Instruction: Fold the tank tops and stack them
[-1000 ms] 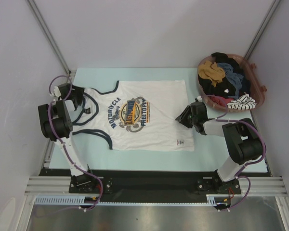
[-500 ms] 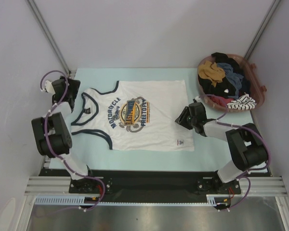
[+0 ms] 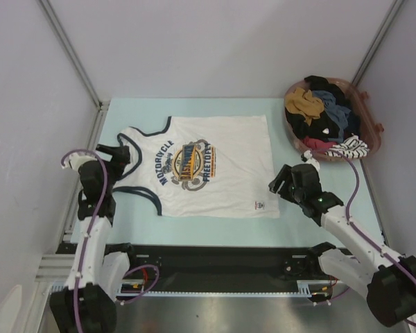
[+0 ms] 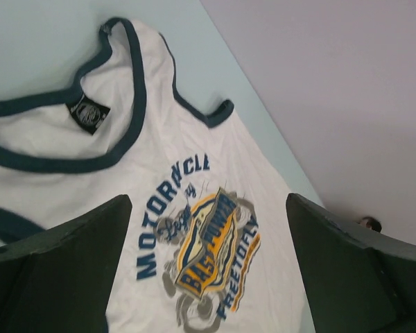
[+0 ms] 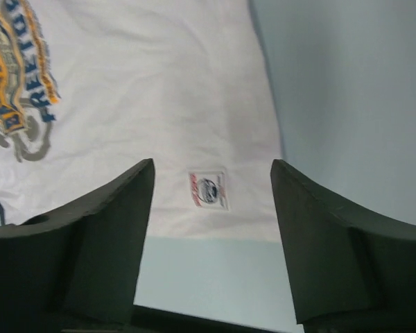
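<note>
A white tank top (image 3: 215, 163) with navy trim and a yellow-blue print lies flat on the pale table, straps to the left and hem to the right. My left gripper (image 3: 115, 153) hovers open by the straps, holding nothing. In the left wrist view its jaws (image 4: 208, 208) stand wide above the print on the tank top (image 4: 187, 146). My right gripper (image 3: 280, 182) is open just off the hem's near right corner. In the right wrist view it (image 5: 211, 166) frames the small hem label of the tank top (image 5: 145, 90). A slate grey-blue cloth (image 3: 331, 102) lies in the basket.
A pinkish basket (image 3: 376, 129) at the back right holds a jumble of black, mustard, red and striped clothes. Bare pale table (image 3: 194, 109) runs behind the top. Grey walls close in the sides, and a black rail (image 3: 215, 257) crosses the near edge.
Both grippers opened and let go of the white top. Both arms drew back toward the near edge, the left from the straps and the right from the hem. The top stays flat.
</note>
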You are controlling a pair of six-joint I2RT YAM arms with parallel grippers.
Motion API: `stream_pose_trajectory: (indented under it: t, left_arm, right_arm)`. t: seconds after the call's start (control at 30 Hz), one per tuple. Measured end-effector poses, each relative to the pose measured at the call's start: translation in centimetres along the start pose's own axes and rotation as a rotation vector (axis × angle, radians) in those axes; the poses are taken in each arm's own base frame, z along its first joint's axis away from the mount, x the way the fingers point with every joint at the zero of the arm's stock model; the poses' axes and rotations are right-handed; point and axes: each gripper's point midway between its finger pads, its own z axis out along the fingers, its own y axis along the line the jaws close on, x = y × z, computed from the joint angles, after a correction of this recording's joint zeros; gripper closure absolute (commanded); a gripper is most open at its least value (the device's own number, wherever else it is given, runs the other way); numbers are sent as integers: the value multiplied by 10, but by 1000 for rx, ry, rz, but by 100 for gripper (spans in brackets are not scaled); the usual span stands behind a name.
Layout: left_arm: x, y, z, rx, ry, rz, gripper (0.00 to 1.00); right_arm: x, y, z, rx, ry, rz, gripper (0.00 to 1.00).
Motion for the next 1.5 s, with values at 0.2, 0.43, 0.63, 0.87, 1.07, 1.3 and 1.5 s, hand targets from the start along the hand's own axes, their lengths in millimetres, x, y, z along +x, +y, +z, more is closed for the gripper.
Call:
stream_pose_trajectory:
  t: [0.2, 0.43, 0.63, 0.87, 1.07, 1.3, 1.5]
  left_arm:
    - [25, 11, -53, 46, 83, 81, 0]
    - [78, 39, -83, 54, 248, 102, 11]
    - [152, 95, -90, -64, 491, 84, 16]
    - [187, 93, -100, -52, 611, 113, 19]
    - [206, 96, -105, -51, 652, 111, 26]
    - [200, 106, -104, -111, 594, 90, 29]
    - [188, 118, -104, -218, 551, 109, 39]
  right_arm:
    - [34, -35, -25, 131, 108, 87, 36]
    - [90, -65, -36, 225, 245, 219, 51]
    - [107, -70, -32, 269, 301, 265, 48]
    - [97, -63, -29, 266, 284, 264, 46]
    - [93, -60, -24, 265, 271, 264, 49]
    - [91, -65, -18, 291, 257, 264, 49]
    - [89, -67, -13, 301, 247, 267, 49]
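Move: The tank top's near black-trimmed corner, where the armhole meets the side, lies about 14 cm back, 11 right and 19 below the left hand; the lower shoulder strap is about 3 cm back and 1 right of that hand, and the printed logo 6 cm ahead and 19 right. For the right hand, the near hem corner is roughly 8 cm back, 2 right and 9 below, with the small patch 3 cm back and 5 left. Draw the left gripper back, then down and to the right onto the near trimmed corner, some 17 cm down in all, easing a little left at the end; tip its fingers about 30 degrees further down and narrow them part-way astride the trim. Meanwhile draw the right gripper back about 10 cm and down to the hem corner, tipping and half-closing too, then edge slightly forward, still unclosed. ##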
